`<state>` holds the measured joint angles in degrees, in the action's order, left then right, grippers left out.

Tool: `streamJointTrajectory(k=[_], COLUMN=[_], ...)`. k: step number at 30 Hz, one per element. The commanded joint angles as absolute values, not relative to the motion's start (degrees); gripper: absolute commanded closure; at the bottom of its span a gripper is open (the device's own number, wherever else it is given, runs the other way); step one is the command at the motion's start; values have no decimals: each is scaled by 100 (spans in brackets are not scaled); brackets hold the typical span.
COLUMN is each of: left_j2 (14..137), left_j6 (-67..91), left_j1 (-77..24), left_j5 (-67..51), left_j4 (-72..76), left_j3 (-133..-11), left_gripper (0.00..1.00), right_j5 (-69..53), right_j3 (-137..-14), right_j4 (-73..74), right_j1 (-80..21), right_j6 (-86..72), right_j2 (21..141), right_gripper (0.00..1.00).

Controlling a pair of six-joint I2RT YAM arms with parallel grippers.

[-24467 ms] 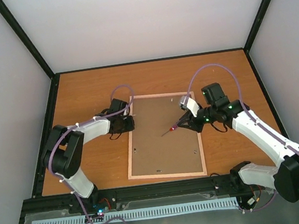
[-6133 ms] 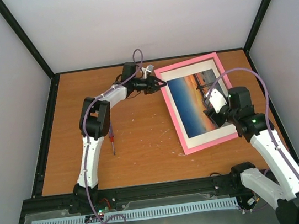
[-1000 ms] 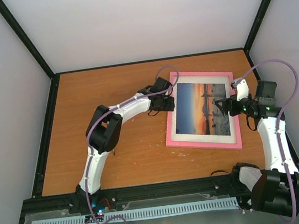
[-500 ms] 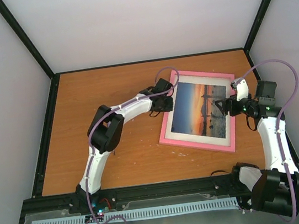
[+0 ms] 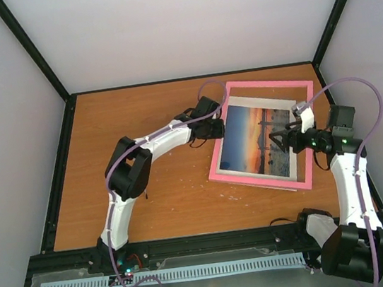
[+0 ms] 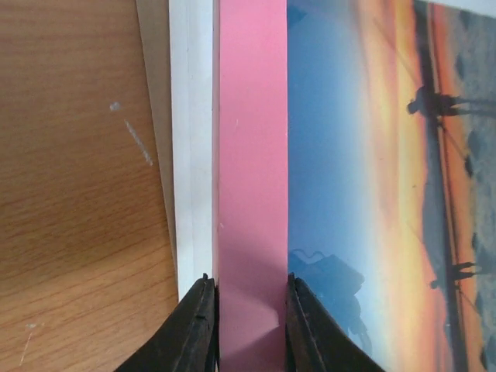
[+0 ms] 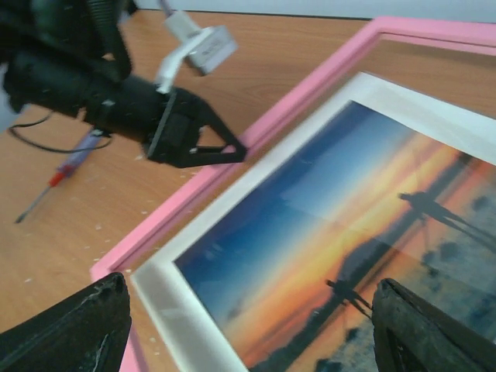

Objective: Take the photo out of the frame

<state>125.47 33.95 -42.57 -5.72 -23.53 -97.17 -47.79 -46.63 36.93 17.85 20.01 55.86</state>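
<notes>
The pink frame (image 5: 269,87) lies at the right of the table, face up. My left gripper (image 5: 216,128) is shut on its left rail; in the left wrist view the jaws (image 6: 249,285) clamp the pink rail (image 6: 252,155). The photo (image 5: 260,149), an orange sunset over blue water with a white margin, sits inside the frame's opening, with bare table showing between it and the far rail. My right gripper (image 5: 281,138) is wide open over the photo's right part. The right wrist view shows the gripper (image 7: 248,291) over the photo (image 7: 349,225), the frame (image 7: 310,85) and my left gripper (image 7: 232,151).
A small purple-handled screwdriver (image 7: 70,167) lies on the orange wooden table (image 5: 144,107) left of the frame. Brown backing (image 6: 153,77) peeks out beside the white margin (image 6: 192,139). Black posts and pale walls close in the table.
The frame has shifted away from the photo, opening a gap at the far rail, and looks raised. My left gripper kept hold of the rail. My right gripper stayed open, moving slightly left.
</notes>
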Motion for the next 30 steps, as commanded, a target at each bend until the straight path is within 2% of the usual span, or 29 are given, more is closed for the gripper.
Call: streamJointTrajectory(k=[1, 6, 15, 21, 30], left_j2=[12037, 11537, 10513, 10571, 11030], left_j6=[3382, 3305, 3043, 2944, 2773], left_j1=[-4181, -3778, -2544, -1900, -1246], left_j5=[-477, -272, -77, -46, -253], left_j4=[-2181, -2170, -1586, -1090, -735], left_j3=[-10161, -9499, -7829, -7323, -7261], left_gripper=[99, 99, 99, 99, 99], right_j5=[-6238, -7042, -6892, -6873, -6830], right_j3=[-4885, -5016, -4957, -4924, -4905], right_j4=[4340, 5055, 4940, 4888, 4860], right_j1=[1761, 1753, 1752, 1751, 1756], right_j6=[2644, 3441, 3344, 3314, 3290], right_j2=[5505, 5428, 5486, 5509, 5515], right_gripper=[17, 18, 18, 18, 18])
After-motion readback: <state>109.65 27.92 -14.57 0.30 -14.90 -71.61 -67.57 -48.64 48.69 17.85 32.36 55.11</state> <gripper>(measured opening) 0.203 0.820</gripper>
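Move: Pinched at the middle of its left bar in the left fingers, the pink frame is already lifted, its centre about 17 cm right and 3 cm back. Open table for it lies some 28 cm left and 6 cm ahead; the screwdriver is 32 cm left and 13 cm back. The photo lies below, about 14 cm right and 6 cm back of the left hand, and roughly 5 cm ahead, 6 cm left and 20 cm below the open right hand. Keeping its pinch on the frame's left bar, the left hand rises nearly 4 cm, sweeps the frame some 28 cm left and a little forward, away from the photo, turning about 25 degrees counter-clockwise, then sinks again as it slows. The empty right hand, fingers open, shifts left, back and up about 7 cm in all and turns left, then stays. ##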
